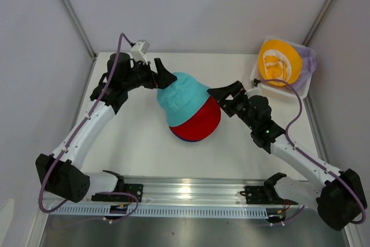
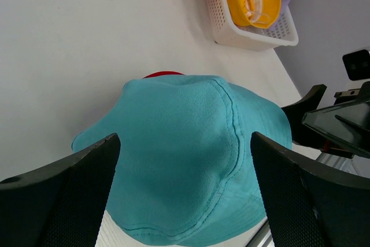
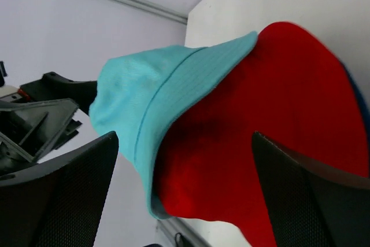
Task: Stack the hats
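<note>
A teal hat [image 1: 184, 99] lies tilted over a red hat [image 1: 203, 122] in the middle of the table, covering its upper left part. A thin navy hat edge [image 1: 184, 139] peeks out beneath the red one. My left gripper [image 1: 167, 79] stands open at the teal hat's left side, its fingers [image 2: 63, 189] straddling the crown [image 2: 185, 160] with nothing pinched. My right gripper [image 1: 223, 101] is open just right of the pile. In its view the gripper [image 3: 185, 195] faces the teal brim [image 3: 156, 91] and red hat [image 3: 260, 131].
A white lattice basket [image 1: 277, 92] sits at the back right corner holding a yellow hat [image 1: 280, 62] and a lavender hat [image 1: 307, 62]. The same basket [image 2: 231, 33] shows in the left wrist view. A metal rail [image 1: 185, 192] runs along the near edge.
</note>
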Available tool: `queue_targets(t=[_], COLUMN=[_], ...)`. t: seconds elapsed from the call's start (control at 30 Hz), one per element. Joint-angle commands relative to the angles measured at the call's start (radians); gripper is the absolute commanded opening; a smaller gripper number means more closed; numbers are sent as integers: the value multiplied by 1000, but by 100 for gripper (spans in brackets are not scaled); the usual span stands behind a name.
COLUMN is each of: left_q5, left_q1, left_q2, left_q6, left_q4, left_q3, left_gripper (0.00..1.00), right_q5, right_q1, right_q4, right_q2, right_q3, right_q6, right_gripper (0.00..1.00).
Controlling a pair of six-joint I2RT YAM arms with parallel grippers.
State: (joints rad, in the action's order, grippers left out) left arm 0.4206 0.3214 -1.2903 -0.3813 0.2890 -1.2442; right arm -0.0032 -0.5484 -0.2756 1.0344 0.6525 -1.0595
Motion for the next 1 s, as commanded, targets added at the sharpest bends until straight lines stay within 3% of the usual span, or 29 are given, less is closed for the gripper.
queue_targets(t=[0.0,0.27,0.47,0.7,0.8,0.83,0.9,0.93,0.97], left_q5=[-17,1,1,9,20,17,6,-26,-52], left_q1=[7,7,7,8,10,10,10,10,10], left_q2=[48,51,54,63,63,65,68,71,69], left_q6=[22,16,15,12,7,7,9,10,4], left_q4=[-31,-50,-56,-60,-65,-63,-60,-56,-42], left_q3=[18,37,45,45,45,43,46,43,45], left_gripper=[96,96,96,96,96,96,95,96,97], right_q5=[-23,83,28,-20,-37,-40,-40,-44,-49], right_q1=[-25,-79,-81,-79,-76,-74,-74,-74,-74], right_q4=[-88,-82,-66,-10,-23,-37,-45,-53,-59], right_q2=[33,16,90,153,162,159,147,145,144], right_q3=[101,127,154,211,210,204,203,206,210], right_q6=[-138,-106,-143,-139,-138,-137,-125,-122,-117], right_gripper=[99,86,76,74,55,37,22,9,4])
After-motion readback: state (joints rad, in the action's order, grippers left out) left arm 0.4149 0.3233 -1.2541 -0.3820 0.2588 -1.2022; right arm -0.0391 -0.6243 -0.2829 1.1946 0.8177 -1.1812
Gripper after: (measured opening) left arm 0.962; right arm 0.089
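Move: The teal hat sits askew on the stack, its middle about 11 cm to the right hand's left, level with it fore and aft and at about its height, so its right-hand brim edge is only some 5 cm off. The exposed red hat is centred about 7 cm left, 5 cm back and 6 cm lower, with the blue hat some 4 cm beneath it. From the left hand, the teal hat's middle lies about 8 cm right, 5 cm back and 8 cm below. The right hand works left to the near right edge of the teal hat's brim, about 5 cm in all, rising nearly 5 cm on the way before settling back to end some 3 cm higher, with only a small roll and turn of the wrist. Its fingers narrow somewhat as it comes in, then close almost fully at the end and pinch the teal brim edge, while the left hand stays put, wide open, above the hat's far left side. ##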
